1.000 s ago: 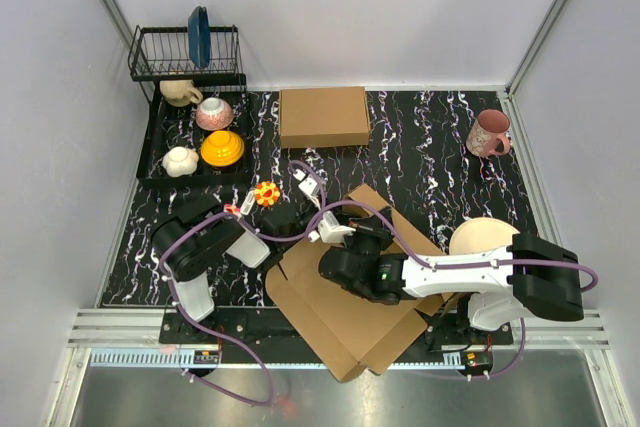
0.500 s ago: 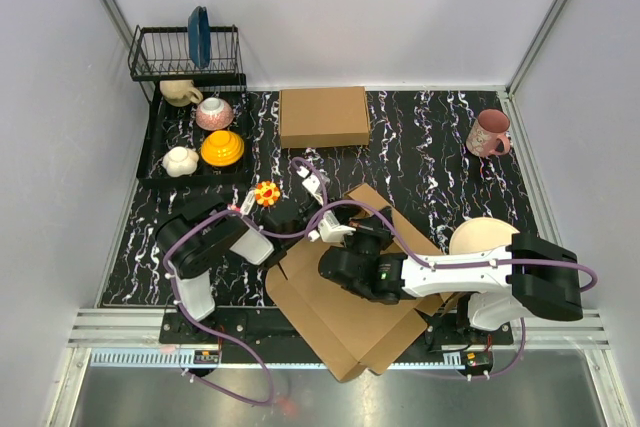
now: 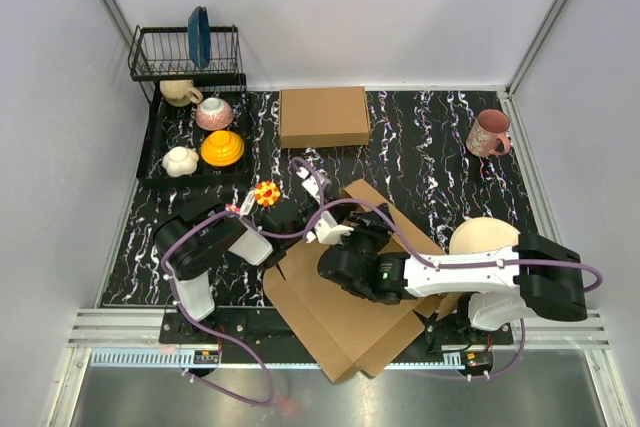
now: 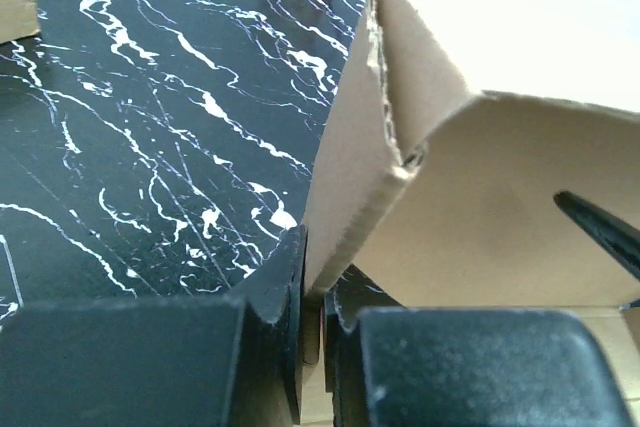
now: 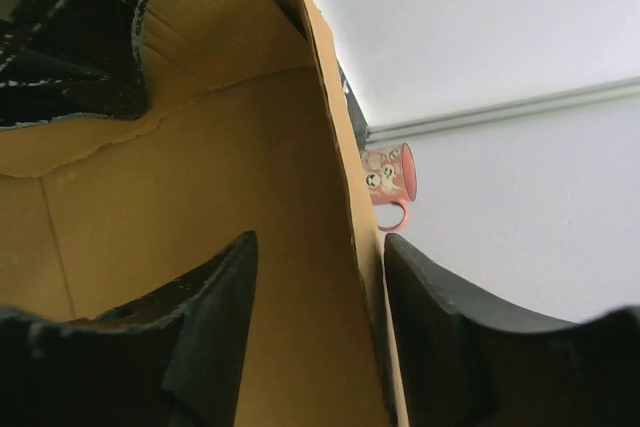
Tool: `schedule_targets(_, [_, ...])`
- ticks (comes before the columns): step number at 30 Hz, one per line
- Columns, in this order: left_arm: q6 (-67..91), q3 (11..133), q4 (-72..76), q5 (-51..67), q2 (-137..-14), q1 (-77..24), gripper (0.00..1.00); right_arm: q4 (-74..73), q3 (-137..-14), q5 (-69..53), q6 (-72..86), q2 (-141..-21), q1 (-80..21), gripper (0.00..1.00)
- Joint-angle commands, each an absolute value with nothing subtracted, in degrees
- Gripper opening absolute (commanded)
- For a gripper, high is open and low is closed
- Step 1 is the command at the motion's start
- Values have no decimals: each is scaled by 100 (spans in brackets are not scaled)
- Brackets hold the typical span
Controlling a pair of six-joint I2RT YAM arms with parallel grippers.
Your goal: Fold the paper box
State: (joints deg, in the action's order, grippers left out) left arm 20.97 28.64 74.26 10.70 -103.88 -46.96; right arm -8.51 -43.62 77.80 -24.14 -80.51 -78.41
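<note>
The paper box [image 3: 345,322] is a brown die-cut cardboard sheet lying partly folded at the table's near edge, between the two arms. In the left wrist view my left gripper [image 4: 318,277] is shut on the bottom edge of a raised flap of the paper box [image 4: 480,207]. From above, the left gripper [image 3: 312,219] sits at the sheet's far left corner. My right gripper [image 5: 320,242] stands open, its fingers either side of an upright cardboard wall [image 5: 345,197] without pinching it. In the top view the right gripper [image 3: 362,237] is over the sheet's far part.
A neatly formed brown box [image 3: 323,116] sits at the back centre. A pink mug [image 3: 488,133] is at the back right and a tan bowl [image 3: 483,237] beside the right arm. A dish rack [image 3: 185,57] with crockery fills the back left, with a small orange toy [image 3: 267,193] near the left gripper.
My left gripper has closed onto the cardboard flap. My right gripper has opened and let go of the wall it was pinching. The sheet has shifted slightly left.
</note>
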Motion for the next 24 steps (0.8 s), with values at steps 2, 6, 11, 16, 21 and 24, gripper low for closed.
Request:
schedule_targets(2, [2048, 2812, 8816, 774, -9941, -4720, 4, -1010, -4886, 7287, -2145, -7559, -8024, 75])
schedule_targets(6, [1899, 2795, 8562, 546, -9791, -4737, 4, -1362, -5045, 7093, -1960, -7296, -8138, 88])
schedule_targets(11, [1609, 2760, 8289, 290, -9590, -4834, 4, -1397, -5027, 6926, -1732, -6830, -8209, 90])
schedule_targets(16, [1275, 2813, 7542, -298, -9317, -4922, 5, -1380, -4966, 6733, -1442, -6251, -8226, 100])
schedule_targets(21, [1152, 2751, 7181, -948, -9141, -4957, 4, -1292, -4957, 6504, -950, -5766, -8218, 100])
schedule_targets(24, [1099, 2795, 6866, -1282, -9088, -4992, 4, -1257, -5027, 6346, -695, -5485, -8218, 100])
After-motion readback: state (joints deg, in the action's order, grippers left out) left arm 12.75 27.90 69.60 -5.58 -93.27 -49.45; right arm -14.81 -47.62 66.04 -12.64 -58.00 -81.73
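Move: The right hand's half-open fingers straddle the box wall's top edge, which lies right at its fingers. The box corner in the left hand's shut fingers is about 5 cm ahead of the right hand, 9 cm to its left and some 4 cm lower. The mug stands roughly 22 cm ahead of the right hand and 26 cm to its right; the flat carton lies about 21 cm ahead of the left hand and 2 cm to its left. Already half open around the wall, the right fingers spread wide and the hand backs off upward, rising about 7.5 cm, drawing slightly back and rolling some 30 degrees so its left side lifts. The left hand keeps its pinch by the box corner and raises it about 5 cm, tilting up a little, then eases forward and left while swinging counter-clockwise. ##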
